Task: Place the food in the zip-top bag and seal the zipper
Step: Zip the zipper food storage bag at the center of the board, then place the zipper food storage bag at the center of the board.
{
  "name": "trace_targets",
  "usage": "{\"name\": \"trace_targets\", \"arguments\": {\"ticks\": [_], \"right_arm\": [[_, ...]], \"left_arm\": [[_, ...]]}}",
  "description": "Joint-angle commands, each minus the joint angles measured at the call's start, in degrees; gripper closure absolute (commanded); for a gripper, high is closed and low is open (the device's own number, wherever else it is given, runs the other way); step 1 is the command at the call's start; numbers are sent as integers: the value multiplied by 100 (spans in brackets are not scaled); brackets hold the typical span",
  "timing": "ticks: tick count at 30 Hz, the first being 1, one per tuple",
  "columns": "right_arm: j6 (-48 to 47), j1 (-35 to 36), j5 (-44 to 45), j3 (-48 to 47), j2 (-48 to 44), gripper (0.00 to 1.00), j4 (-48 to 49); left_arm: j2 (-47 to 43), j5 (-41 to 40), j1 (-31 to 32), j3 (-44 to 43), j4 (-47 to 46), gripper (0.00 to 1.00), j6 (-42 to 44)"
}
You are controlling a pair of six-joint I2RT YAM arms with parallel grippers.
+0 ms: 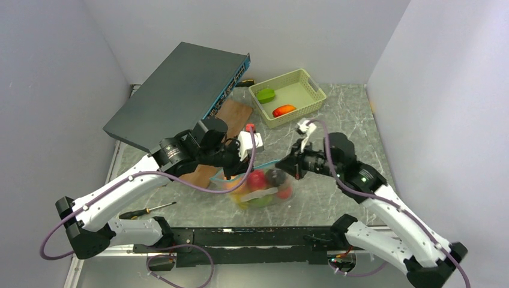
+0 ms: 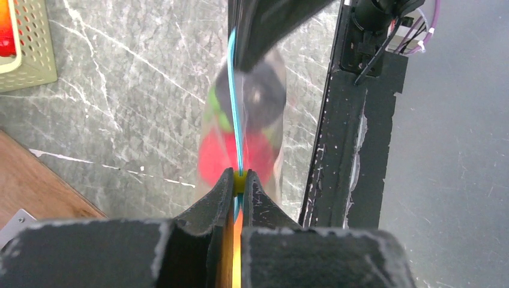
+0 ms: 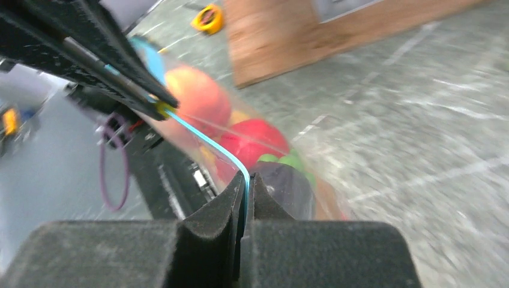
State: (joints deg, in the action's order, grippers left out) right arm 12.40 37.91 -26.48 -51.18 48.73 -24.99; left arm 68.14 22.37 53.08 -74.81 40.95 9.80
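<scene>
The clear zip-top bag hangs between my two grippers just above the table, with red, dark purple, green and orange food inside. My left gripper is shut on the teal zipper at a small yellow piece partway along it. My right gripper is shut on the zipper further along, and the strip runs taut from it to the left fingers. In the top view the left gripper holds the bag near its middle and the right gripper its right end. One green food and one orange food lie in the basket.
The pale green lattice basket stands at the back right. A dark grey flat box leans at the back left over a wooden board. A screwdriver lies at the front left. A black rail runs along the near edge.
</scene>
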Motion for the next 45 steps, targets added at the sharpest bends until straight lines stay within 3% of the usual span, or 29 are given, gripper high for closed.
{"name": "trace_targets", "arguments": {"ticks": [1, 8, 20, 23, 27, 29, 30, 31, 39, 45], "right_arm": [[461, -116, 3254, 43, -1049, 100, -475], [852, -118, 4660, 383, -1817, 100, -577], [719, -121, 4337, 471, -1852, 100, -471], [615, -119, 3903, 510, -1713, 100, -329], [721, -118, 3523, 493, -1306, 100, -205], [789, -122, 3571, 511, -1139, 100, -117], [827, -118, 3665, 508, -1050, 100, -92], [854, -118, 3772, 496, -932, 100, -75], [1556, -522, 5318, 42, 393, 100, -820], [2050, -1894, 4529, 697, 516, 100, -501]], "left_arm": [[-407, -164, -4, 44, 307, 100, -40], [-591, -363, -25, 319, 384, 100, -55], [-679, -479, -34, 479, 501, 98, -151], [-692, -418, -30, 452, 431, 81, -244], [-776, -371, -35, 410, 100, 52, -540], [-829, -488, -30, 382, -25, 32, -658], [-855, -563, -32, 350, -65, 17, -690], [-889, -657, -34, 340, -95, 13, -711], [-1233, -1170, -34, 187, -221, 5, -938], [-1579, -1039, -34, 147, -383, 6, -1377]]}}
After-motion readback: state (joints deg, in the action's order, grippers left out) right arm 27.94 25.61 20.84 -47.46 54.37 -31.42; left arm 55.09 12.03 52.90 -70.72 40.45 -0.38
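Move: The left fingers pinch the bag's yellow slider, with the zipper's open left end about 12 cm to their left. The right fingers grip the zipper strip: the slider lies some 14 cm left and 4 cm back of them, the bagged food about 7 cm left, 7 cm back and 10 cm below. Bare table to take the bag lies roughly 11 cm ahead of the right hand, 16 cm right and 12 cm below. With the slider still pinched in the left fingers, the right hand keeps its hold on the strip and quickly pulls it about 10 cm right, turning clockwise. It pauses while the left fingers open wide, let go of the slider and back off left, then up. Then the right carries the bag forward, down and farther right, about 8 cm down, its turn reaching some 60 degrees. ##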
